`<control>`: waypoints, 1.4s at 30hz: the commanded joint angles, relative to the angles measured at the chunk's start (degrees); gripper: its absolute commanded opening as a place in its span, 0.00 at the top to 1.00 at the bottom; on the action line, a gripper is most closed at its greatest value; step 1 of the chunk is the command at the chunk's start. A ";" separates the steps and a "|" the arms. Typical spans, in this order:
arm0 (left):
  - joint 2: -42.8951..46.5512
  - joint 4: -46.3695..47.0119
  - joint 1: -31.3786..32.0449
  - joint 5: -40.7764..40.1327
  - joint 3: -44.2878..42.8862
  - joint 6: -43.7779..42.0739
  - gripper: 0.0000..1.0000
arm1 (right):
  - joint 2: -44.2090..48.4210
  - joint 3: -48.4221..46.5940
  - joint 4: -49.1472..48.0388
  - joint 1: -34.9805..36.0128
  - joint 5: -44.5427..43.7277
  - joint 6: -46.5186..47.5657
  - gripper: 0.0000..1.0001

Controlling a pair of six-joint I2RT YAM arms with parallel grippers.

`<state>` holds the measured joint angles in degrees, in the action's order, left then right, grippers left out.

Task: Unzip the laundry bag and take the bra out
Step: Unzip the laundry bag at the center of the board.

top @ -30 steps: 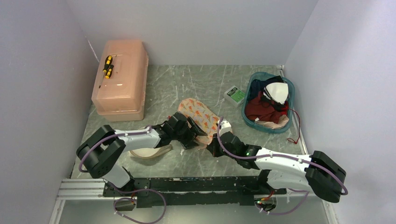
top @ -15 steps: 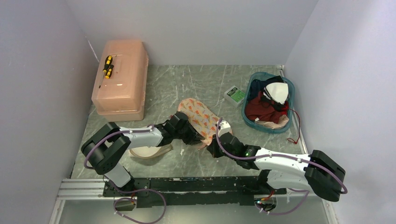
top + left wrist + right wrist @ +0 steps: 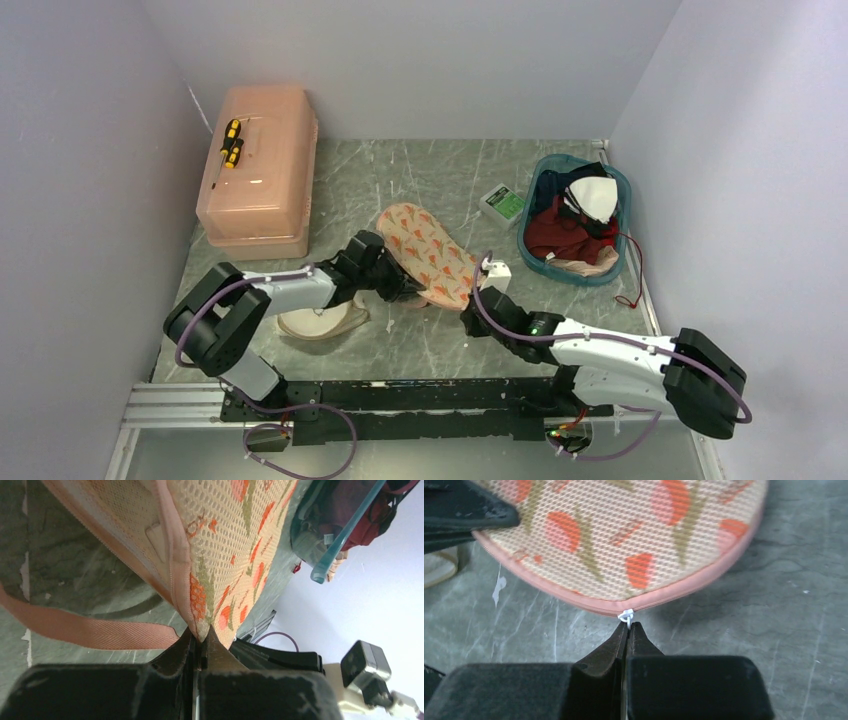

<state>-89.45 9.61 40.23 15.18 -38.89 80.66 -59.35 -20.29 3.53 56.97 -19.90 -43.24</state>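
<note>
The laundry bag [image 3: 430,250] shows as a flat beige mesh pouch with orange prints and a pink zip rim, lying mid-table. My left gripper [image 3: 408,291] pinches its near left edge; in the left wrist view the mesh [image 3: 235,540] is clamped between the shut jaws of that gripper [image 3: 201,636]. My right gripper [image 3: 467,303] is at the bag's near right rim. In the right wrist view this gripper [image 3: 628,626] is shut on the small white zipper pull [image 3: 626,615] at the pink rim of the bag [image 3: 624,540]. The bra is the cream cup-shaped piece by my left arm.
A teal basket [image 3: 618,185] of red, dark and white laundry stands at the back right, with a small green-white box [image 3: 502,203] beside it. A peach plastic bin [image 3: 260,170] carrying a yellow screwdriver [image 3: 231,142] sits back left. A cream cup-shaped piece [image 3: 322,322] lies by the left arm.
The left gripper has closed on the bag's edge and drawn back to the left. The bag has been stretched out. The right gripper has shifted slightly right, still holding the pull.
</note>
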 commanded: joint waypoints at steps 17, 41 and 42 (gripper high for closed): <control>-17.64 -18.07 -11.06 20.19 -27.21 -32.00 0.81 | -1.38 -0.88 -8.31 4.54 -1.64 5.11 1.00; 8.60 -9.41 4.36 -2.46 -2.25 0.10 0.15 | -8.36 -7.20 -13.71 4.31 3.70 7.82 1.00; 7.69 -8.11 4.41 -2.59 -2.27 0.60 0.15 | -7.93 -6.95 -14.33 4.29 4.53 8.35 1.00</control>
<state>-79.07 -8.73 44.23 13.61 -41.45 75.33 -69.12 -25.41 -6.59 61.23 -18.52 -37.65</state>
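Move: The patterned laundry bag is already pinched at its near edge by the left fingers; its middle lies about 7 cm ahead of that hand, 2 cm to its right and slightly lower. The zipper pull, already gripped by the right hand, is some 10 cm right of the left hand and 3 cm back. The bag's middle is about 10 cm ahead and 8 cm left of the right hand. The white bag sits roughly 21 cm left and 6 cm back of the left hand. The bag's pinched edge is carried about 6 cm forward by the left hand, turning clockwise some 20 degrees; its fingers then open wide and let go, and the hand swings up and back with an arc to the left, then sinks to hover open beside the near edge, closer to the pull. The right hand keeps the pull, easing forward-right, then drawing about 7 cm left. ##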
